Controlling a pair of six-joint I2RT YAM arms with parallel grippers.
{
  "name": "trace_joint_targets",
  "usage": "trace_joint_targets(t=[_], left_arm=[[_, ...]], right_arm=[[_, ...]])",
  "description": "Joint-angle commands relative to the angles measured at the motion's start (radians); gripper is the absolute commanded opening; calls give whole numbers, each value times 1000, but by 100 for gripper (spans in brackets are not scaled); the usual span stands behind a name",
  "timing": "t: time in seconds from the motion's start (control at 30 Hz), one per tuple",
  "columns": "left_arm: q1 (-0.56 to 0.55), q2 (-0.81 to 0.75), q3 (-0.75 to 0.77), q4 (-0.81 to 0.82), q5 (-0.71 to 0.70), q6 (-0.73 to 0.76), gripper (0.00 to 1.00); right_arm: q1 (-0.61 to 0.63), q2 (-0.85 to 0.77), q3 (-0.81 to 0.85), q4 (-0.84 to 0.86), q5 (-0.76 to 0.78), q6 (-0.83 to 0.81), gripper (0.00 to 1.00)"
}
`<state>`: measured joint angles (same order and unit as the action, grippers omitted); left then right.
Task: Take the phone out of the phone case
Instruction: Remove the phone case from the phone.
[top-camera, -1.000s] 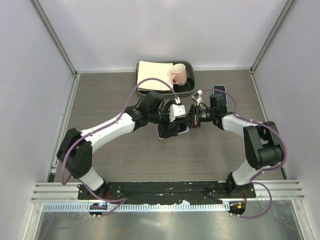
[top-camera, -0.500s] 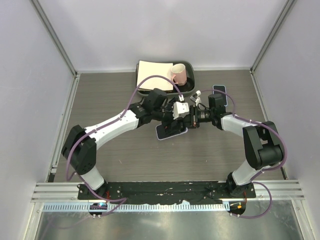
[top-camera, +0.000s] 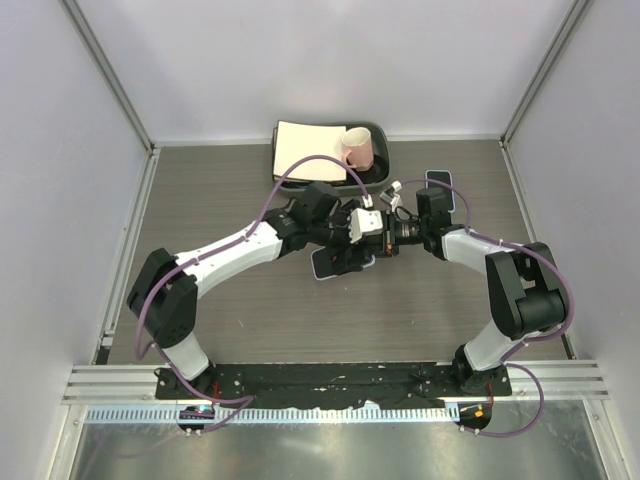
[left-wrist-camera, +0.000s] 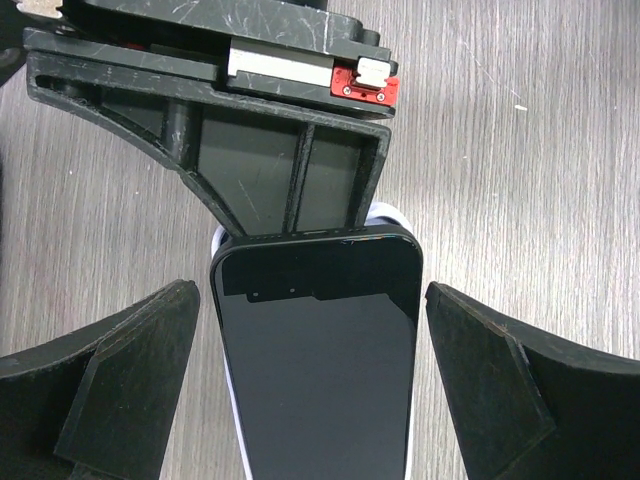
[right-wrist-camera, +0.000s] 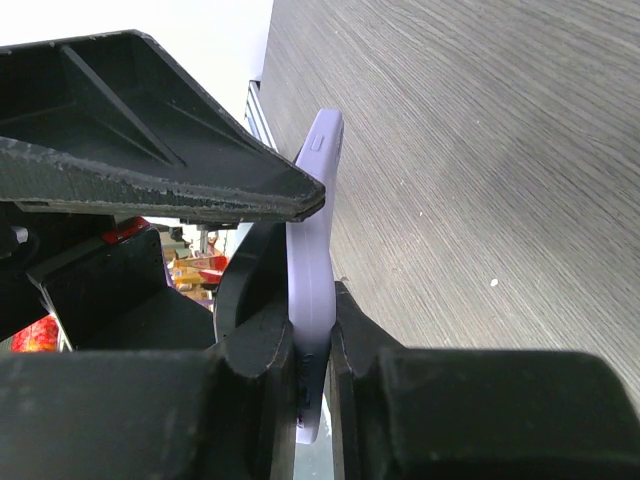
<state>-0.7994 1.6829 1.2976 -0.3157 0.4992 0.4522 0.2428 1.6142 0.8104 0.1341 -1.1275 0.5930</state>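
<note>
The phone (top-camera: 328, 264) is held up above mid-table, its dark screen (left-wrist-camera: 315, 370) facing up. A lavender phone case (right-wrist-camera: 316, 200) wraps it, showing only as a thin pale rim in the left wrist view. My right gripper (right-wrist-camera: 312, 345) is shut on the cased phone's end, pinching it edge-on between both fingers. Over the phone, my left gripper (left-wrist-camera: 310, 300) stands open, one finger (left-wrist-camera: 130, 390) on each long side with a gap to the phone. In the top view the left gripper (top-camera: 350, 254) and the right gripper (top-camera: 378, 247) nearly meet above the phone.
A dark tray (top-camera: 380, 175) at the back holds a beige pad (top-camera: 305, 150) and a pink cup (top-camera: 357, 150). A second phone (top-camera: 440, 187) lies at the back right. Grey walls close in both sides.
My left arm has edged right toward the right gripper and is still over the phone. The right gripper and the phone have stayed put.
</note>
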Motion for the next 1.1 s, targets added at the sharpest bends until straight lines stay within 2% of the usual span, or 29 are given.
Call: trace_joint_targets(t=[0.0,0.07,0.2,0.3,0.37,0.43,0.5,0.57,0.6,0.63,1.07], left_arm=[[-4,1,28,12,5,0,100],[-4,-2,28,10,12,0,98],[-4,-3,25,10,24,-1,86],[-6,0,25,18,28,-12,70],[-7,0,25,15,36,-14,65],[-12,1,23,10,45,-12,51],[-15,1,20,13,47,-15,29],[-17,0,19,18,44,-21,15],[-17,-5,14,21,39,-24,3],[-17,-9,12,26,39,-26,0],[-1,-80,6,30,79,-69,0]], right_arm=[[6,-51,13,41,-51,5,1],[6,-51,10,41,-48,5,1],[6,-48,12,39,-37,2,1],[6,-43,15,36,-34,2,1],[4,-40,16,36,-35,5,1],[6,-39,16,36,-34,5,1],[6,-33,18,30,-31,-2,1],[3,-22,29,-2,-23,-38,1],[-2,-8,35,-22,-18,-53,1],[-10,2,45,-54,-17,-71,1],[-30,23,64,-106,29,-119,1]])
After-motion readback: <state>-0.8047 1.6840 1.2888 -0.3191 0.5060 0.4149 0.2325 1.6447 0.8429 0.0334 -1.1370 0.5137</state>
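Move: Just to the left hand's left is the middle of the phone, some 4 cm over, 1 cm back and about 2 cm below; the phone's raised right end lies between the open fingers. The purple case lies close beneath it, pinched at that end by the right hand, from which the phone's middle is some 7 cm left, 2 cm back and 2 cm down. The black tray is about 30 cm ahead of the left hand and 7 cm to its left, with the mug about 34 cm ahead and level sideways, both some 12 cm lower. Closing its wide-open fingers by about a quarter, the left hand grips the phone by its two long edges near the raised end, then eases back and down roughly half a centimetre each. The right hand keeps its pinch on the case end and sinks about 1 cm, drifting slightly right, drawing the case end down from beneath the phone. ##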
